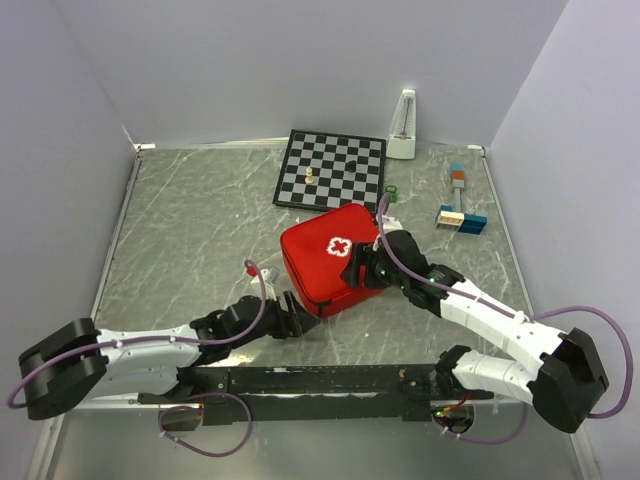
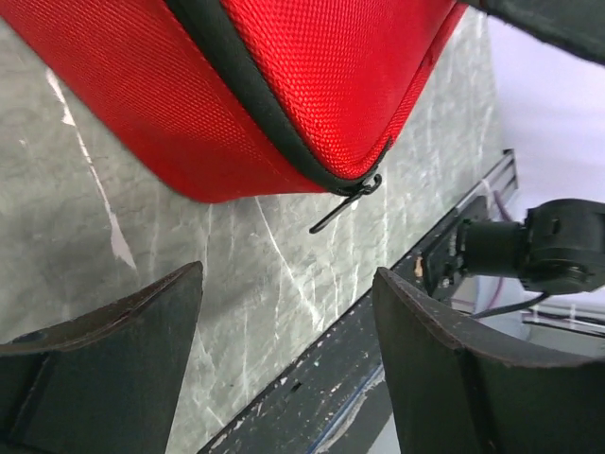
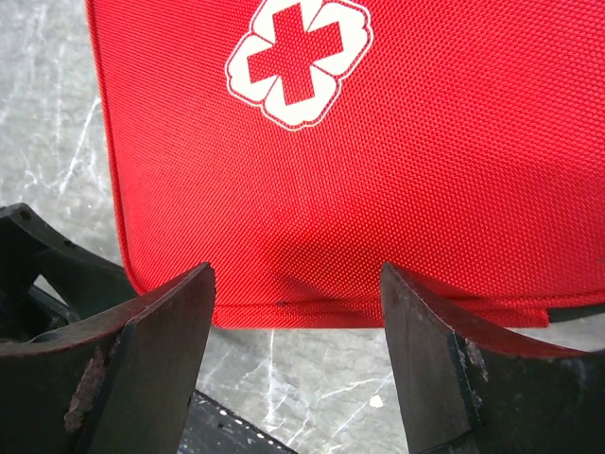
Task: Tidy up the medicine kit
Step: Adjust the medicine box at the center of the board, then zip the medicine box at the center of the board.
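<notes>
The medicine kit (image 1: 330, 255), a red zip case with a red cross on a white badge (image 3: 301, 59), lies shut on the marble table, its black zip running round the edge. My left gripper (image 1: 300, 318) is open just off the kit's near left corner. In the left wrist view the kit (image 2: 312, 76) fills the top, and its zip pull (image 2: 345, 200) hangs ahead of the open left gripper (image 2: 288, 274), apart from the fingers. My right gripper (image 1: 362, 268) is open at the kit's right side. In the right wrist view the kit's edge (image 3: 425, 142) sits just beyond the open right gripper (image 3: 295, 270).
A black-and-white chessboard (image 1: 332, 168) with a small piece (image 1: 310, 176) lies behind the kit. A white metronome (image 1: 403, 125) stands at the back wall. Coloured blocks (image 1: 460, 215) lie at the right. A black rail (image 1: 330, 380) runs along the near edge.
</notes>
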`<state>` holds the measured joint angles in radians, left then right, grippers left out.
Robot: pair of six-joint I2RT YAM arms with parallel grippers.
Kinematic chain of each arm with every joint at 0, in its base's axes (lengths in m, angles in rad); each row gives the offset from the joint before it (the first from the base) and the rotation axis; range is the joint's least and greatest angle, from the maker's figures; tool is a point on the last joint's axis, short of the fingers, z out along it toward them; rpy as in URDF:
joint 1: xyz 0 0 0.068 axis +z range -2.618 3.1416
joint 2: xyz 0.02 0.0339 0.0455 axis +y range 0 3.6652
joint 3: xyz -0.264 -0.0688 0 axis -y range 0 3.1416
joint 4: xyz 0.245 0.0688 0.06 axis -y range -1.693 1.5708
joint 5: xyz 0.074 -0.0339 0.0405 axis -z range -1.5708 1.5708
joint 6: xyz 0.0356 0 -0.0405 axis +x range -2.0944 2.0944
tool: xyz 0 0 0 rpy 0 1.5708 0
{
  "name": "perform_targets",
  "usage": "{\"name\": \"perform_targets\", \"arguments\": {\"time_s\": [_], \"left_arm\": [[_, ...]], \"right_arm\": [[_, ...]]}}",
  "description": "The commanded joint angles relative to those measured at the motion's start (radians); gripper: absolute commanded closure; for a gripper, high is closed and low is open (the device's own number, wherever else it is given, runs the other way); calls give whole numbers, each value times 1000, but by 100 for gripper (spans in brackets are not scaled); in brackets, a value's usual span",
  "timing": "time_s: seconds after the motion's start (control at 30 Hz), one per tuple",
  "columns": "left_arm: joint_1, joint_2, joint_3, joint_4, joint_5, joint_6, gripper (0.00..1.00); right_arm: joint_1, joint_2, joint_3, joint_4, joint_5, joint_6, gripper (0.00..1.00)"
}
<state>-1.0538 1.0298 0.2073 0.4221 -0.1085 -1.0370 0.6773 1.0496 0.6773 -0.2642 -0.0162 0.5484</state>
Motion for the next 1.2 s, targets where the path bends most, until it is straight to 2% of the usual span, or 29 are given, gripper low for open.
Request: {"name": "perform_targets", "arguments": {"time_s": [0.0, 0.17, 0.47, 0.6, 0.8, 1.17], "left_arm": [[-40, 59, 84, 86, -62, -6, 24], [-78, 137, 185, 20, -118, 31, 25], [-101, 236, 262, -97, -194, -4, 35], [-103, 246, 259, -97, -204, -15, 37], [-104, 243, 259, -105, -246, -35, 46], [-104, 268, 284, -78, -238, -20, 59]], "right_arm": [[14, 24, 47, 26, 15, -18, 23], [16, 35, 45, 19, 55, -18, 23], [16, 36, 41, 17, 50, -16, 23], [16, 41, 34, 25, 44, -15, 23], [18, 44, 28, 31, 36, -11, 23], [18, 52, 27, 33, 33, -7, 23]]}}
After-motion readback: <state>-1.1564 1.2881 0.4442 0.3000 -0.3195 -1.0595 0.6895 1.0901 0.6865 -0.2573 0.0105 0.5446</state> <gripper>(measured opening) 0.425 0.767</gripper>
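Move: The zipper pull at the medicine box's near corner lies about 4 cm to the right of the left gripper, 3 cm ahead and slightly below. The box's middle is some 14 cm ahead and 7 cm right of that gripper; beyond it the chessboard sits about 36 cm ahead and 5 cm right, and the green block about 32 cm ahead and 20 cm right. From the right gripper, poised over the box, the pull is about 7 cm back and 7 cm left, lower down. Bring the left gripper about 4 cm right and 2 cm forward to the zipper pull at the box's near corner, arching up over 2 cm on the way and then sinking some 3 cm. Roll the wrist roughly 10 degrees so its left side rises, and narrow the fingers from wide to about half open around the pull, without shutting them. ##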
